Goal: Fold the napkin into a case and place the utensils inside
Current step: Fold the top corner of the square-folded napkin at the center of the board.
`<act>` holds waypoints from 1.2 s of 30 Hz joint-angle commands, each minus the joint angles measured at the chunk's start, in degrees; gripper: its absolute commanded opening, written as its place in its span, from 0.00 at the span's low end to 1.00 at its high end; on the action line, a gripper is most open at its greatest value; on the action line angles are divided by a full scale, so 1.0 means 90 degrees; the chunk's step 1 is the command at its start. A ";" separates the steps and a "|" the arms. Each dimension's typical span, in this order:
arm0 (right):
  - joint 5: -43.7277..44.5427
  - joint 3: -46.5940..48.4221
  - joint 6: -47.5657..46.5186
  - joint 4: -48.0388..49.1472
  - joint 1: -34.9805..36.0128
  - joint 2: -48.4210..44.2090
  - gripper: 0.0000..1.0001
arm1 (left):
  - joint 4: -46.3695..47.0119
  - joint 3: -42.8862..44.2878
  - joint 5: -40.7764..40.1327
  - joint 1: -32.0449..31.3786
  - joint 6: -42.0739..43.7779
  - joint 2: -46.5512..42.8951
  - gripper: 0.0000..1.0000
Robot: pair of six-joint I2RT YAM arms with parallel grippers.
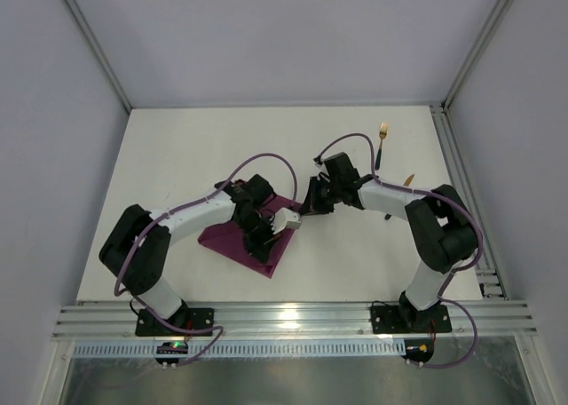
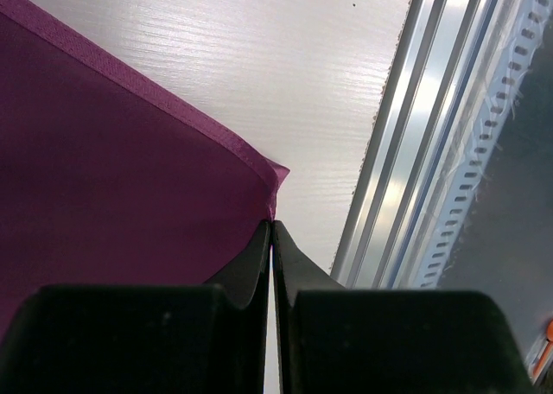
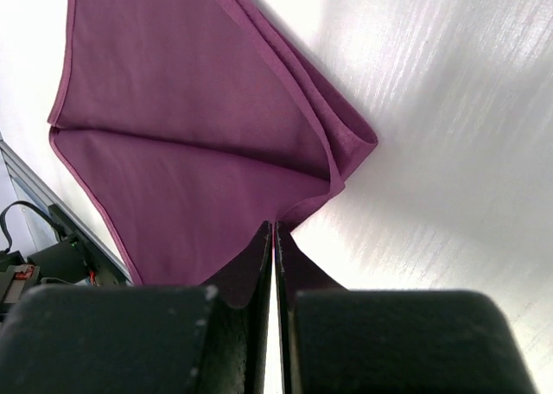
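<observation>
The magenta-purple napkin [image 1: 229, 242] lies folded on the white table between the two arms. My left gripper [image 1: 265, 248] reaches over it toward the near edge. In the left wrist view this gripper [image 2: 273, 226] is shut on the napkin [image 2: 112, 152] right at its pointed corner. My right gripper [image 1: 300, 212] comes in from the right. It [image 3: 274, 226] is shut on a lifted edge of the napkin [image 3: 190, 135], whose layers fan out beyond it. The gold fork [image 1: 382, 132] lies at the back right. The knife [image 1: 408, 180] shows its gold tip behind the right arm and its dark handle end in front of it.
Aluminium rails [image 1: 293, 319] run along the table's near edge, close to the napkin corner in the left wrist view [image 2: 406, 152]. Another rail [image 1: 461, 192] borders the right side. Grey walls enclose the table.
</observation>
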 commanded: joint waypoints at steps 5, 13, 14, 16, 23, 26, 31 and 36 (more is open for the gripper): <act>-0.0138 0.0193 0.0091 0.0336 -0.0001 0.0164 0.06 | 0.0287 -0.0005 -0.0068 -0.0015 -0.0005 0.0122 0.00; -0.0002 0.0495 0.0082 0.0317 -0.0001 0.0613 0.05 | 0.0375 0.0024 -0.0166 -0.0015 -0.0006 0.0326 0.00; 0.0018 0.0544 0.0072 0.0288 -0.0011 0.0652 0.05 | 0.0375 0.0024 -0.0166 -0.0015 -0.0005 0.0346 0.00; 0.0028 0.0671 0.0033 0.0248 -0.0021 0.0750 0.04 | 0.0385 0.0034 -0.0186 -0.0015 -0.0005 0.0366 0.00; 0.0174 0.0808 -0.0026 0.0082 -0.0060 0.0926 0.04 | 0.0405 0.0014 -0.0176 -0.0015 0.0033 0.0444 0.02; 0.0233 0.0759 -0.0026 0.0082 -0.0070 0.0975 0.04 | 0.0385 0.0014 -0.0079 -0.0015 0.0073 0.0512 0.07; 0.0165 0.0769 -0.0026 0.0092 -0.0070 0.1082 0.04 | 0.0181 0.0082 0.0156 -0.0015 0.0277 0.0483 0.23; 0.0194 0.0818 -0.0055 0.0072 -0.0070 0.1111 0.04 | -0.0297 0.0306 0.0575 -0.0015 0.0648 0.0240 0.36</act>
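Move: The napkin corner pinched in the left fingers is being brought to the napkin's near corner, about 2 cm behind and 2 cm right of that hand and some 4 cm below. The napkin's left corner lies roughly 7 cm ahead and 17 cm left of the left hand. From the right hand, the napkin's right corner is about 3 cm ahead, 1 cm left and 4 cm below; the near corner is some 17 cm back and 8 cm left of it, the knife 4 cm ahead and 26 cm right. The pinched napkin corner is lowered about 2 cm, easing slightly forward, to the near corner; then the left fingers part to about a third and let go. Meanwhile the shut right fingertips travel down some 3.5 cm and about 2 cm forward onto the fold just inside the napkin's right corner, pressing down on the cloth. ##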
